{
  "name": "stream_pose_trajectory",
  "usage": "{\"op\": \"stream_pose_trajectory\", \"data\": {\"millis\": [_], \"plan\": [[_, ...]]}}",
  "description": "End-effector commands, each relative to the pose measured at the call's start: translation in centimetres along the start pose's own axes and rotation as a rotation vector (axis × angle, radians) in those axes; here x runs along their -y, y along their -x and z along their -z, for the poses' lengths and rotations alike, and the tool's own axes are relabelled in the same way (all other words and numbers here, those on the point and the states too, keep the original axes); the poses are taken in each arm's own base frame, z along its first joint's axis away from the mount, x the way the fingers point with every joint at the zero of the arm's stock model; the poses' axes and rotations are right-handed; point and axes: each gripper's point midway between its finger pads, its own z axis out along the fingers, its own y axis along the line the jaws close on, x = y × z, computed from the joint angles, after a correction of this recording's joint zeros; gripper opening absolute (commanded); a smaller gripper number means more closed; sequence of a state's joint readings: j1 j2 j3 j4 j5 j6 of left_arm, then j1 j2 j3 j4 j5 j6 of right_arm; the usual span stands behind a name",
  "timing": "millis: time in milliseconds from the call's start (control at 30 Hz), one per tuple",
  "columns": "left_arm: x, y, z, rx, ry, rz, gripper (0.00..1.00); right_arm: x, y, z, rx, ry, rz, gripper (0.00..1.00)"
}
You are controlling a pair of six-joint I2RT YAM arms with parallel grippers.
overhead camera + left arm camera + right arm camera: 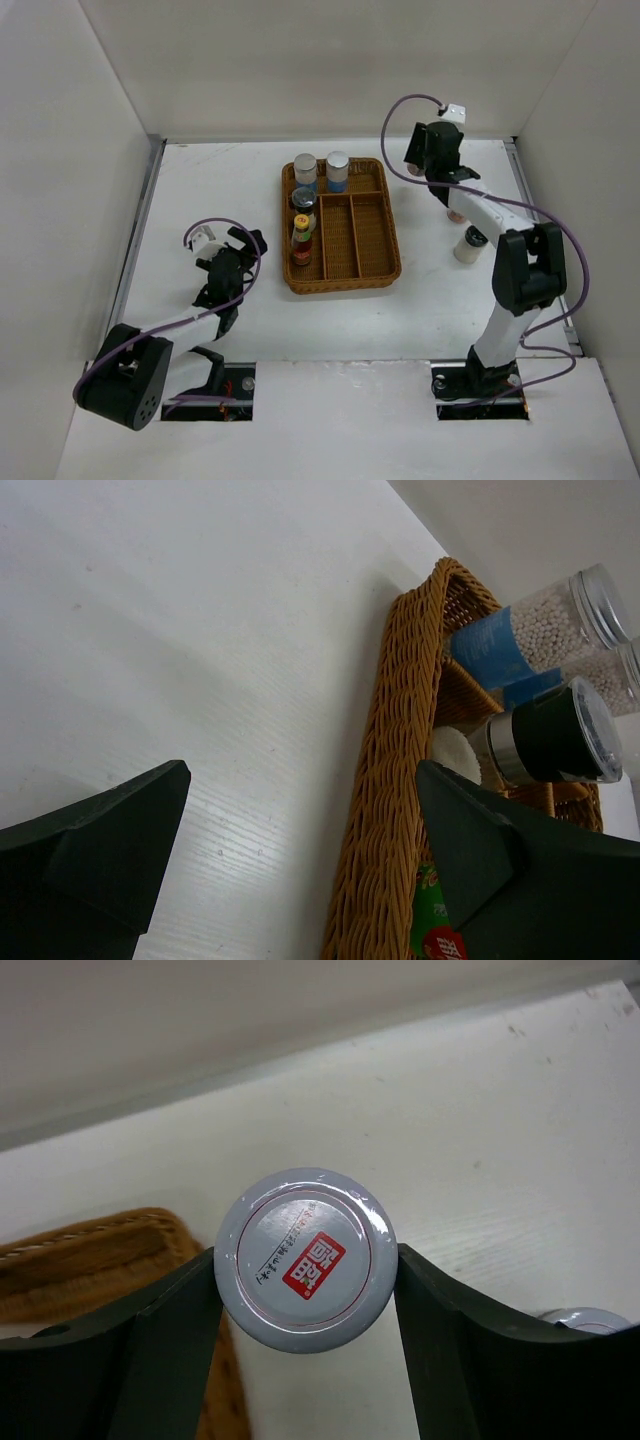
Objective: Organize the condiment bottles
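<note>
Four condiment bottles stand in the left compartments of the wicker tray [372,225]. Two are silver-capped shakers [305,170] [337,170], one is a black-capped grinder [303,200], and one is a red yellow-capped sauce bottle [301,240]. My right gripper [305,1290] is at the back right of the table, shut on a white-capped jar [305,1258]; both fingers press its lid. Another bottle [470,244] stands right of the tray. My left gripper [300,850] hangs open left of the tray with nothing between its fingers. The left wrist view shows a blue-labelled shaker [545,630] and the grinder [555,740].
The tray's two long right compartments [355,235] hold nothing. A second cap [585,1320] peeks past my right finger. White walls close in the table on the left, back and right. The pinkish base of a standing bottle shows under the right arm.
</note>
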State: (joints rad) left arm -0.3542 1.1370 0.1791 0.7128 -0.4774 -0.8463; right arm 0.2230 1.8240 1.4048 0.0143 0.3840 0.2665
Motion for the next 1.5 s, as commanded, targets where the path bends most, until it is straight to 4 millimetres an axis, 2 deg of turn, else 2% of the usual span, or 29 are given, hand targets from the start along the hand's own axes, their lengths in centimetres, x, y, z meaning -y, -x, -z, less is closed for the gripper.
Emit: {"op": "stream_pose_trajectory", "data": {"millis": [0,100,200,333,533,667,767,867,967,1033,1133,1233,1333,1467], "plan": [[2.8,1.6,-0.3,0.042,-0.078,0.053,1.00,-6.7,8.2,4.5,0.231,0.199,-0.076,0.49],[2.4,1.5,-0.4,0.039,-0.067,0.050,1.00,-10.0,7.0,4.6,0.199,0.268,-0.088,0.49],[3.0,1.9,-0.1,0.049,-0.088,0.057,1.00,-13.0,5.3,4.7,0.161,0.339,-0.089,0.49],[2.7,1.7,-0.1,0.043,-0.083,0.055,1.00,-15.2,3.9,3.8,0.130,0.379,-0.093,0.49],[2.7,1.4,-0.1,0.036,-0.082,0.050,1.00,-15.6,0.2,1.6,0.065,0.356,-0.086,0.51],[2.9,1.8,-0.1,0.045,-0.088,0.054,1.00,-14.8,-2.6,0.4,0.017,0.315,-0.060,0.61],[3.1,1.7,0.0,0.041,-0.094,0.055,1.00,-14.5,-3.9,0.1,-0.011,0.304,-0.043,0.70],[3.0,1.7,-0.1,0.042,-0.089,0.053,1.00,-14.6,-3.5,0.4,-0.009,0.312,-0.047,0.82],[3.1,1.5,0.0,0.037,-0.094,0.054,1.00,-14.6,-0.8,2.0,0.036,0.332,-0.060,0.90],[3.3,1.6,0.0,0.038,-0.099,0.055,1.00,-14.3,1.3,3.8,0.073,0.340,-0.072,0.92],[3.1,1.4,0.0,0.035,-0.095,0.053,1.00,-12.5,3.8,6.7,0.120,0.318,-0.113,0.92],[3.3,1.7,0.3,0.047,-0.108,0.061,1.00,-7.0,5.0,9.4,0.173,0.200,-0.173,0.91],[3.3,1.6,0.2,0.042,-0.110,0.063,1.00,-0.9,4.6,12.3,0.213,0.073,-0.236,0.90],[3.5,1.4,0.2,0.037,-0.116,0.062,1.00,7.4,1.8,15.5,0.239,-0.173,-0.259,0.95]]}}
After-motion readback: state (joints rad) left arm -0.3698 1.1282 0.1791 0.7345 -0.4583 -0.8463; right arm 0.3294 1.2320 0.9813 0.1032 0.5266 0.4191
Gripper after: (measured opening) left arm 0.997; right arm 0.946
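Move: The white-lidded jar is already up between the right fingers. The free right end of the basket's rear compartment lies about 14 cm to the right hand's left, level with it fore and aft and some 9 cm lower. The nearer silver-lidded bottle stands about 8 cm left of that spot and 2 cm farther out. On the table, a second white-lidded jar is some 13 cm to the hand's right, 6 cm back and 10 cm lower. From the left hand, the free spot is about 32 cm right, 16 cm ahead and slightly lower. Swing the right gripper about 14 cm left, arching up over the basket's right rim and turning nearly 20 degrees counter-clockwise. Lower the held jar some 12 cm from the top of the arch into the rear compartment beside the silver-lidded bottle, then open the fingers to let go. Lift off up, right and back, tilting the fingers upward. ##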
